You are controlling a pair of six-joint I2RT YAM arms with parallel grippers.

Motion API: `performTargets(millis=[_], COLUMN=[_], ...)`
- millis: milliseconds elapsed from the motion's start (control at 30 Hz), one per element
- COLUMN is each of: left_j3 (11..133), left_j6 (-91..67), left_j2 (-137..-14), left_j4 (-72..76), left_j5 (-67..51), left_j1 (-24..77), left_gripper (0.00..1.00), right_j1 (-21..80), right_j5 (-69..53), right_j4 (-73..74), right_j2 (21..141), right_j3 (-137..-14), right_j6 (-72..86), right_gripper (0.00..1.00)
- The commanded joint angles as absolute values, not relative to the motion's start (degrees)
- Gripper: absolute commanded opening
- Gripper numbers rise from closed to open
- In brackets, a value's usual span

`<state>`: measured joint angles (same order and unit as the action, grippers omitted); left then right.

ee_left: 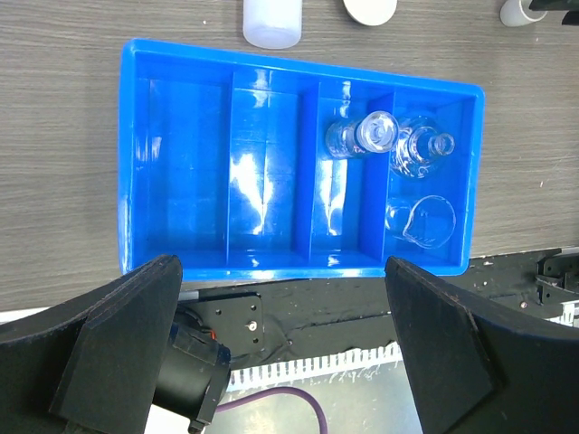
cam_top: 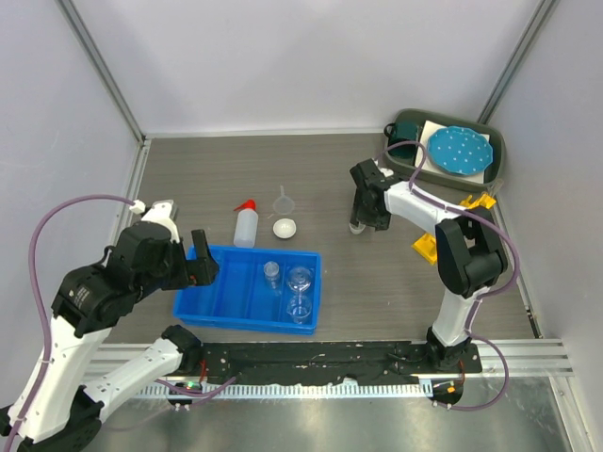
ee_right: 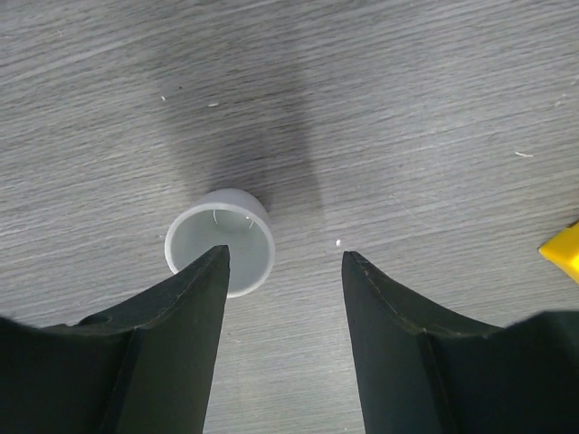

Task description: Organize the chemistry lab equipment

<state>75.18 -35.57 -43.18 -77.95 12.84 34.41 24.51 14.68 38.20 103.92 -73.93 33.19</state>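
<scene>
A blue divided tray [cam_top: 226, 297] [ee_left: 181, 172] holds a clear flask [ee_left: 423, 149], a small beaker and a small glass bottle in its right compartments. Behind the tray stand a white squeeze bottle with a red nozzle [cam_top: 246, 226], a clear funnel [cam_top: 284, 201] and a white round dish [cam_top: 285, 228]. My left gripper [cam_top: 196, 262] [ee_left: 280, 271] hangs open over the tray's near left edge, holding nothing. My right gripper [cam_top: 362, 222] [ee_right: 285, 256] is open and points down at a small white cup [ee_right: 220, 237]. Its left fingertip is over the cup's mouth and its right fingertip is outside the wall.
A yellow tube rack [cam_top: 429, 247] [ee_right: 563, 253] lies by the right arm. A grey bin [cam_top: 497, 165] at the back right holds a teal mug [cam_top: 405, 132] and a blue white-dotted plate [cam_top: 460, 149]. Enclosure walls close in the table on three sides.
</scene>
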Motion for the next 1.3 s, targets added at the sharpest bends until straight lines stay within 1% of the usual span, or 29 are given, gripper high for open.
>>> performTargets(millis=[0,100,200,233,300,333,400,500,533,567,600,767,967,1100,1267], left_j3=[76.6,76.6,76.7,76.8,76.9,77.0,76.9,76.6,76.6,76.6,76.6,76.6,76.2,76.1,76.6], left_j6=[-35.3,-35.4,-35.5,-35.4,-35.4,-35.4,-35.4,-35.5,-35.4,-35.4,-35.4,-35.4,-35.9,-36.0,-36.0], left_j2=[-43.8,-43.9,-44.0,-44.1,-44.2,-44.3,-44.4,-44.3,-44.4,-44.3,-44.4,-44.5,-44.4,-44.8,-45.4], left_j4=[-78.6,-78.7,-78.7,-78.8,-78.8,-78.8,-78.8,-78.7,-78.7,-78.7,-78.8,-78.8,-78.3,-77.8,-77.4], left_j5=[13.1,13.2,13.3,13.3,13.4,13.4,13.4,13.4,13.4,13.4,13.5,13.7,13.7,13.4,13.2], left_j1=[34.2,34.2,34.2,34.2,34.2,34.2,34.2,34.2,34.2,34.2,34.2,34.2,34.2,34.2,34.2], left_gripper=[1.0,1.0,1.0,1.0,1.0,1.0,1.0,1.0,1.0,1.0,1.0,1.0,1.0,1.0,1.0], right_j1=[24.4,24.4,24.4,24.3,24.4,24.4,24.3,24.4,24.4,24.4,24.4,24.4,26.2,29.3,37.6], right_j5=[13.4,13.4,13.5,13.6,13.5,13.6,13.6,13.5,13.8,14.0,14.2,15.4,16.9,18.8,23.1], right_j4=[35.2,34.7,34.5,34.4,34.4,34.4,34.3,34.2,34.2,34.2,34.3,34.9,38.1,39.7,43.5], right_j2=[104.9,105.2,105.6,105.8,106.1,106.3,106.6,107.0,107.1,107.1,107.1,105.6,100.8,97.4,95.8], right_j3=[-73.6,-73.8,-73.8,-73.8,-73.8,-74.0,-74.0,-74.0,-74.0,-74.0,-74.2,-74.4,-77.5,-80.2,-86.0], right_j6=[34.5,34.7,34.8,34.9,34.9,34.9,34.9,34.9,34.9,34.9,34.9,34.8,33.6,32.8,32.5], right_gripper=[0.57,0.52,0.44,0.39,0.34,0.3,0.26,0.14,0.07,0.02,0.01,0.01,0.01,0.01,0.01])
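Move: The right hand hovers just over the small white cup, whose middle lies about 2 cm to its left, 1 cm ahead and 3 cm below. The white dish stands roughly 15 cm left of the cup, level with it. The near part of the yellow rack is some 14 cm right of the cup and 5 cm back; the blue tray's middle is about 25 cm left of the hand and 13 cm back. From the left hand the cup is some 22 cm ahead, 28 cm right and 25 cm below. The right hand eases down 2 cm, shuts its fingers on the white cup's right wall, then lifts about 7 cm, drifting left. ##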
